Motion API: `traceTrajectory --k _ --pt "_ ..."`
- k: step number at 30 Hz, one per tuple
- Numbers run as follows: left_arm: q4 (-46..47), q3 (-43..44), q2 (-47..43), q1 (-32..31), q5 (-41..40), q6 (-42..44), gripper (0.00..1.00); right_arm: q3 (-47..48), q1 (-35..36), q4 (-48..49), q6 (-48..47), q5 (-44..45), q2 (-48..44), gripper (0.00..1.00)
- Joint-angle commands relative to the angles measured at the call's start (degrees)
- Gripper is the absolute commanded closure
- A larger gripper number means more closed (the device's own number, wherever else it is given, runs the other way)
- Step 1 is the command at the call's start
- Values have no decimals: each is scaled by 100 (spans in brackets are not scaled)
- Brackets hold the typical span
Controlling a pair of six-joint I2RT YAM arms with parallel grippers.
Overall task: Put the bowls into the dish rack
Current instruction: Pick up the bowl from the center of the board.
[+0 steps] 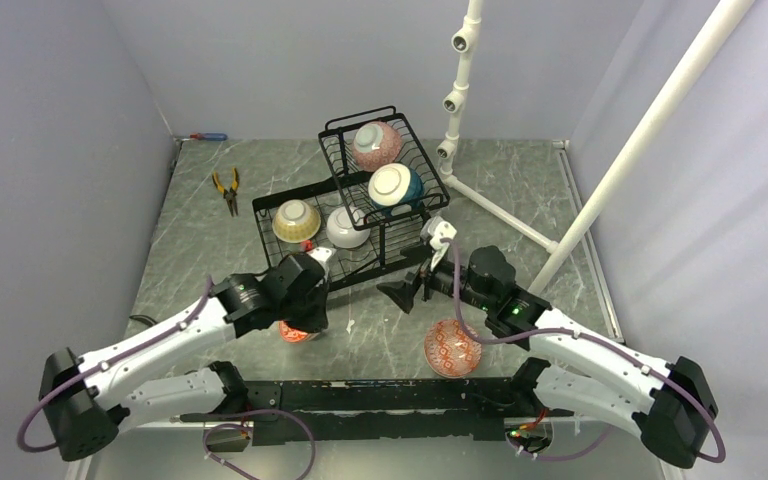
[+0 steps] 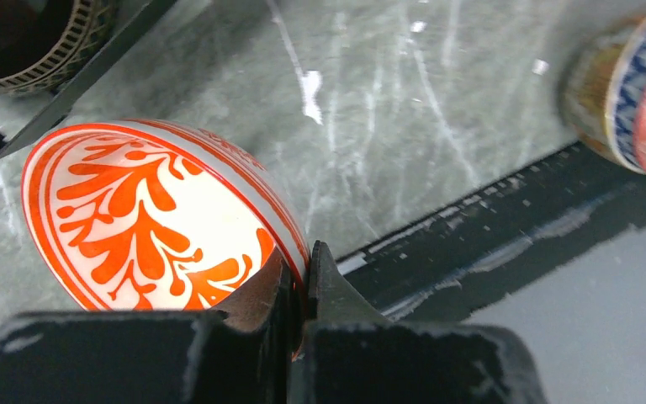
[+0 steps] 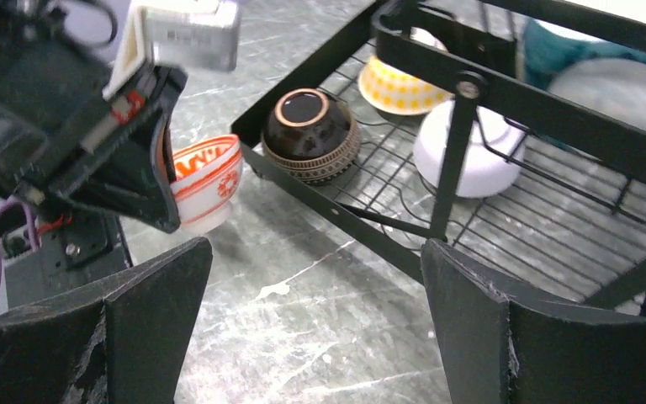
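My left gripper (image 2: 304, 271) is shut on the rim of a white bowl with an orange leaf pattern (image 2: 147, 215), one finger inside and one outside. The bowl (image 1: 295, 333) is tilted just in front of the dish rack (image 1: 258, 206). The rack's base holds a brown bowl (image 3: 311, 135), a cream-yellow bowl (image 1: 296, 220) and a white bowl (image 1: 347, 227). Its raised tier holds a pink bowl (image 1: 377, 144) and a teal-and-white bowl (image 1: 394, 186). A red-patterned bowl (image 1: 452, 347) sits upright on the table. My right gripper (image 3: 315, 278) stands open and empty beside the rack.
Orange-handled pliers (image 1: 227, 188) lie on the table left of the rack. A white pipe stand (image 1: 457, 100) rises behind the rack, and a slanted white pipe (image 1: 650, 130) crosses the right side. A black rail (image 1: 380, 395) runs along the near edge.
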Motion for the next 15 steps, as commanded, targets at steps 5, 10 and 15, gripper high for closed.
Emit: traceTrajectory --k 5,10,15 --pt "569 487 -990 -30 1492 875 97 -470 4 740 -2443 -2365 -228 0" --pt "1234 479 -1113 -30 2808 1658 97 -456 35 264 -4092 -3075 -259 0" --pt "1513 487 -721 -27 4181 2299 97 -213 123 -262 -5093 -3358 -194 0"
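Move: The left hand already pinches the orange bowl by its rim, off the table; the open right gripper lies some 20 cm to its right, 7 ahead and 11 higher. The dark bowl in the rack is about 13 cm ahead of the left hand, 2 left and 7 below. From the right hand the orange bowl is about 23 cm left, 7 back and 12 below; the red patterned bowl is 12 cm right, 13 back, 20 below. Left raises the pinched bowl 8 cm, back-right towards the open right gripper, which draws back 6 cm, twisting. ##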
